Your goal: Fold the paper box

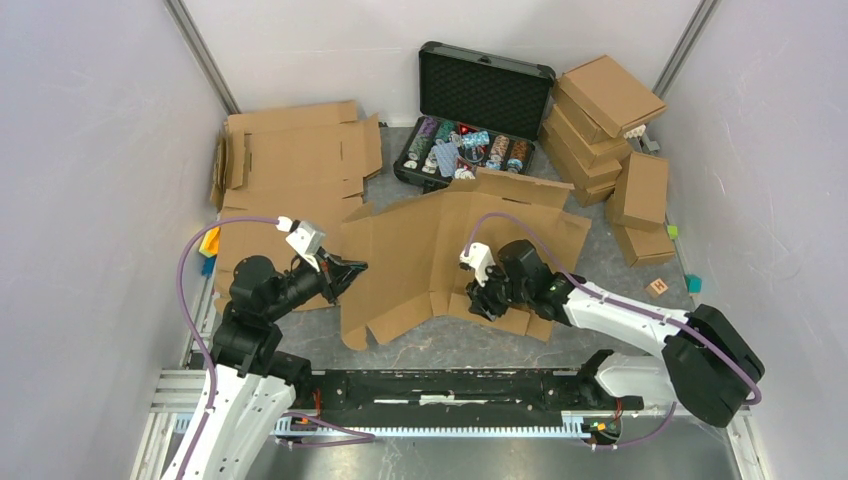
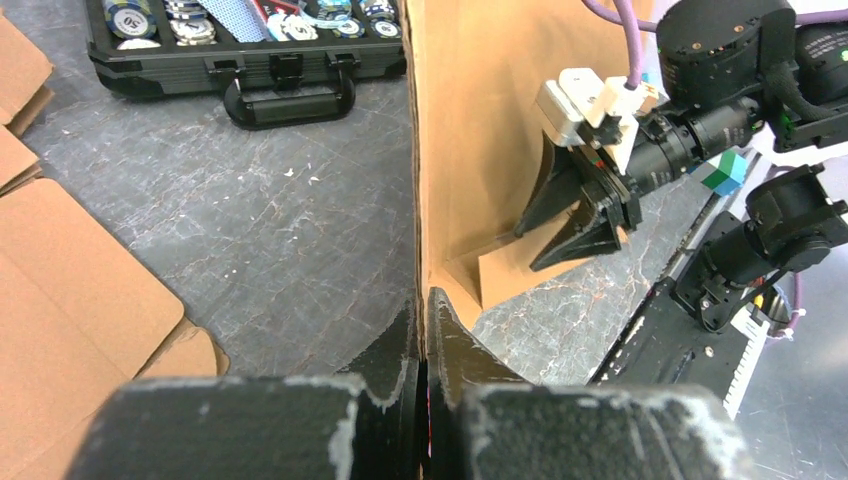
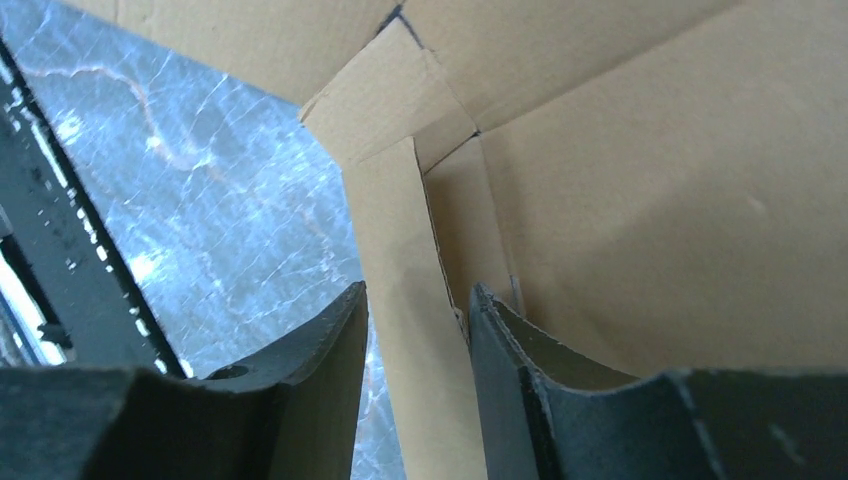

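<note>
The paper box [image 1: 430,250] is a large brown die-cut sheet, partly raised at mid-table. My left gripper [image 1: 352,272] is shut on its left edge; in the left wrist view the fingertips [image 2: 425,300] pinch the sheet [image 2: 470,120], which stands upright edge-on. My right gripper [image 1: 478,300] sits at the box's near edge and also shows in the left wrist view [image 2: 575,240]. In the right wrist view its jaws [image 3: 418,295] stand apart around a narrow flap [image 3: 415,340]. A gap shows beside the left finger.
An open black case of chips [image 1: 470,120] stands behind the sheet. Folded boxes [image 1: 600,120] are stacked at the back right and flat cardboard [image 1: 290,160] lies at the back left. Small blocks [image 1: 657,288] lie right; a black rail [image 1: 450,395] runs along the near edge.
</note>
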`<move>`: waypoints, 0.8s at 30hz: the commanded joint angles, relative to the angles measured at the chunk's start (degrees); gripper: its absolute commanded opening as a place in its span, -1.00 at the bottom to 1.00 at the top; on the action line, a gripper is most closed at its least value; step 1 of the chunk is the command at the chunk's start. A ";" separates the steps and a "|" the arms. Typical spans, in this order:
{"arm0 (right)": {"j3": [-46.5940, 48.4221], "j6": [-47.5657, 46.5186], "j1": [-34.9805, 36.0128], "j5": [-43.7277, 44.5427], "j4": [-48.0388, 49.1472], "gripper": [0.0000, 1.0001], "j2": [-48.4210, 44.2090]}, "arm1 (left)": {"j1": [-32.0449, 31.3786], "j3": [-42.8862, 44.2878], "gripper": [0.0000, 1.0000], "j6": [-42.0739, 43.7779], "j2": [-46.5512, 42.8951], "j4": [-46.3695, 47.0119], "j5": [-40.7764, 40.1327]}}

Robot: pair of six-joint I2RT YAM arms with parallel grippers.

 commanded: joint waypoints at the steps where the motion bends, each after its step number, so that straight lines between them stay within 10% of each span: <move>1: 2.39 -0.74 2.40 -2.40 -4.87 -0.08 -1.83 | -0.29 2.00 -0.95 2.68 -0.26 1.88 -1.21; 13: 5.79 -2.64 7.82 3.85 -11.30 -1.00 -1.01 | -0.29 2.01 -0.96 2.69 -0.85 1.90 -1.90; 24: 6.64 -7.86 14.22 22.98 -7.06 -1.00 -0.36 | -0.28 6.27 -0.32 -0.06 8.39 -1.80 -3.09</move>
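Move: The box's near flap lies between the right hand's open fingers, its middle about 2 cm back, 1 cm to the right and 2 cm below. The flap's corner tab is some 7 cm to that hand's left, 2 cm ahead and 3 cm lower. The left hand has the left panel's edge in its shut fingers; from there the near flap is roughly 25 cm right, 3 cm back and 20 cm below. The near flap is drawn back and pinched by its edge: the right hand travels back about 4 cm while its fingers shut on the cardboard, then brings it forward again by some 1.5 cm, its fingertips tipping down roughly 10 degrees. The left panel's edge is released as the left fingers part by about a third, that hand easing forward about 1 cm. ##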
